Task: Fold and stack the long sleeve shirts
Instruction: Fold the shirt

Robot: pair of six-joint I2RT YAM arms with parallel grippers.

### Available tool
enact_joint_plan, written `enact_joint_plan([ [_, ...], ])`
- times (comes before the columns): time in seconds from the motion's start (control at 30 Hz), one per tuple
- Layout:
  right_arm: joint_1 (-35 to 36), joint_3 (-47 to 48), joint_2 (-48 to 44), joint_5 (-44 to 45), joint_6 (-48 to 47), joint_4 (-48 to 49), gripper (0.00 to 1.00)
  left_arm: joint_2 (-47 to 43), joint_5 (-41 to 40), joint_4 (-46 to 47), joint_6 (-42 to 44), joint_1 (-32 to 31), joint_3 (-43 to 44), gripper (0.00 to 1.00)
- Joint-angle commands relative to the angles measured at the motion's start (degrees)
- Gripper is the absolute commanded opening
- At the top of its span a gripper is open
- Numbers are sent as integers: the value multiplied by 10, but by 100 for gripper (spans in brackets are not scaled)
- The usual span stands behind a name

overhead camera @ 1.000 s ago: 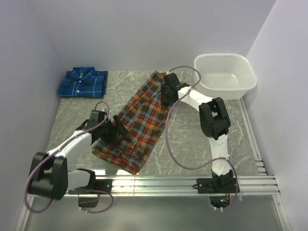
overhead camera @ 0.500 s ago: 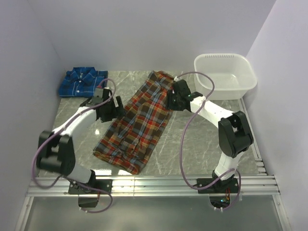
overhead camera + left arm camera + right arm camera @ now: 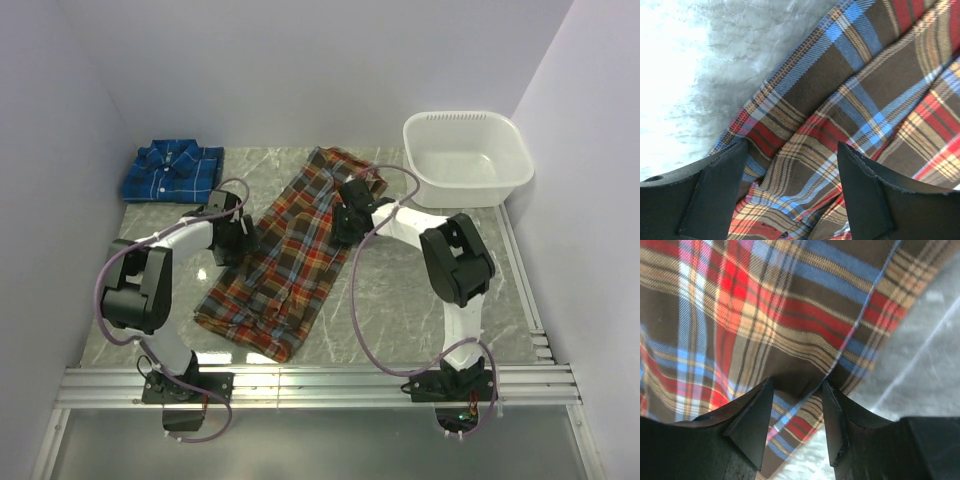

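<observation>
The red-orange plaid shirt (image 3: 290, 255) lies in a long diagonal strip across the middle of the table, collar end toward the back. The blue plaid shirt (image 3: 172, 172) sits folded at the back left. My left gripper (image 3: 238, 235) is down on the red shirt's left edge. In the left wrist view it (image 3: 792, 150) is open, its fingers (image 3: 715, 195) wide apart with plaid cloth (image 3: 850, 90) lying between them. My right gripper (image 3: 345, 218) is at the shirt's right edge. In the right wrist view it (image 3: 796, 385) is open and straddles a raised fold of that hem (image 3: 790, 330).
A white plastic tub (image 3: 467, 155) stands at the back right corner. Grey marble tabletop (image 3: 420, 290) shows to the right of the red shirt. Purple walls close in on the left, back and right. An aluminium rail (image 3: 320, 385) runs along the near edge.
My left gripper swung from the shirt's lower left part up to its middle left edge. My right gripper came from the collar end down along the right edge.
</observation>
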Motion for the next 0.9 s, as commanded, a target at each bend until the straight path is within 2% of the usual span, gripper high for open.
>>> enact_joint_plan([
  [0.0, -5, 67, 36, 41, -20, -13, 51, -9, 42, 35, -45, -1, -37, 78],
  [0.23, -59, 216, 129, 34, -72, -85, 51, -58, 129, 129, -144, -18, -146, 78],
  [0.3, -80, 267, 155, 44, -83, -105, 51, -66, 140, 136, -163, -42, -147, 80],
  [0.47, -112, 308, 160, 31, -96, -118, 51, -103, 135, 142, -205, -71, -152, 83],
  [0.57, -114, 280, 99, 31, -104, -104, 51, -154, 92, 111, -210, -71, -145, 94],
  [0.6, -114, 245, 78, 19, -103, -85, 51, -169, 80, 100, -207, -71, -138, 99],
  [0.67, -113, 204, 10, 4, -100, -70, 52, -209, 52, 72, -199, -71, -132, 99],
  [0.87, -85, 23, -170, -64, -78, -17, 53, -283, 43, 26, -171, -71, -148, 99],
])
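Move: The plaid shirt lies aslant between my two hands, with my fingertips down on its long edges. Its middle is about 12 cm right of my left hand and level with it; from my right hand it is some 11 cm left and 5 cm back. The folded blue shirt sits about 16 cm left and 18 cm ahead of my left hand. The white basket is roughly 28 cm right and 16 cm ahead of my right hand. I turn the plaid shirt counter-clockwise between both hands: my right hand, still half open and pressing on the right edge, sweeps about 13 cm forward, curving right, while my left drags the left edge right and back by some 8 and 4 cm. Then I lift both clear, opening my left fingers fully and drawing my right hand back as it rises. ##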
